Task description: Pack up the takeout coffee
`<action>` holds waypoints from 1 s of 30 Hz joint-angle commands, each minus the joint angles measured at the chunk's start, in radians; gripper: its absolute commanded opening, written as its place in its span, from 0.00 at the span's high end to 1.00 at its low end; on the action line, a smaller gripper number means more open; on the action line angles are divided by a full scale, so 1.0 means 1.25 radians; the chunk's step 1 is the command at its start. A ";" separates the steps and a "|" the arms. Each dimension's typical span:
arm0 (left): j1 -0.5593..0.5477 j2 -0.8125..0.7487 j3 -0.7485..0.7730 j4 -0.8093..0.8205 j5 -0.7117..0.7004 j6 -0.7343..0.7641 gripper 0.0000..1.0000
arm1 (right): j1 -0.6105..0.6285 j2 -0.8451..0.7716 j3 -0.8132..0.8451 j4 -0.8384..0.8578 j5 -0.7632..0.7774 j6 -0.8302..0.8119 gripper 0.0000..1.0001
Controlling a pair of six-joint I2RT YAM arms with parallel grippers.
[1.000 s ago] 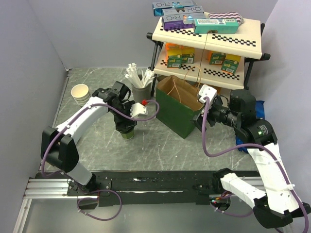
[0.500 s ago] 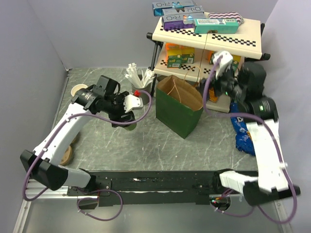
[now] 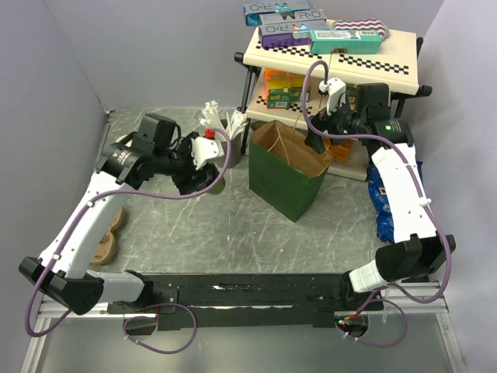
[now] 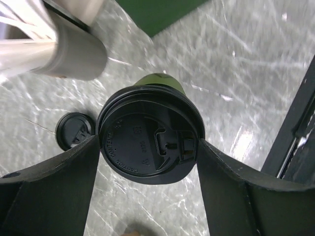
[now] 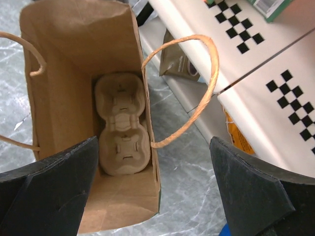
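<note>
The takeout coffee (image 4: 150, 140), a dark green cup with a black lid, sits between my left gripper's fingers (image 4: 49, 191), which press on the lid's rim from both sides. From above, the cup (image 3: 217, 185) shows just under the left gripper (image 3: 200, 172), left of the green paper bag (image 3: 283, 183). My right gripper (image 3: 314, 144) hangs open over the bag's far right corner. Looking down with the right gripper (image 5: 153, 142), I see the brown bag interior (image 5: 64, 98) and a pulp cup carrier (image 5: 122, 125) on its floor, both sockets empty.
A grey cutlery holder (image 3: 226, 146) stands close behind the cup. A loose black lid (image 4: 74, 130) lies on the table. The bag's rope handles (image 5: 197, 88) arch over its mouth. A checkered shelf rack (image 3: 334, 62) stands behind the bag, a blue packet (image 3: 386, 202) to its right.
The left gripper has lifted the cup. The right gripper has swung from the bag's right side to above its opening.
</note>
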 commanded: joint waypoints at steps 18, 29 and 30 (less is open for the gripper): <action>-0.006 0.006 0.235 0.153 0.031 -0.086 0.99 | -0.003 0.038 -0.037 -0.065 -0.077 -0.083 0.53; -0.042 0.018 0.278 0.191 0.026 -0.081 0.99 | 0.000 0.022 -0.040 -0.069 -0.067 -0.100 0.97; -0.046 0.021 0.286 0.195 0.027 -0.086 0.99 | 0.005 0.012 -0.037 -0.069 -0.079 -0.108 1.00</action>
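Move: The right hand, open, has the far-right rim of the paper bag about 5 cm below and 1 cm back of it; the bag's middle is some 8 cm left, 2 cm back, 17 cm down. An orange packet lies about 6 cm ahead and 9 cm right. The left hand holds the lidded coffee; from it the bag's middle is 9 cm ahead and 23 cm right, the straw holder 16 ahead and 5 right, the loose lid 16 ahead and 9 left. The right fingers straddle the bag's far-right rim beside the foot of the paper handle and close almost shut, pinching the wall as the hand sinks about 5 cm and eases back slightly. Meanwhile the left hand keeps its grip on the lidded coffee and lifts it some 14 cm, drifting a little to the right and forward, its fingers tipping up towards level by 20 degrees or so. ##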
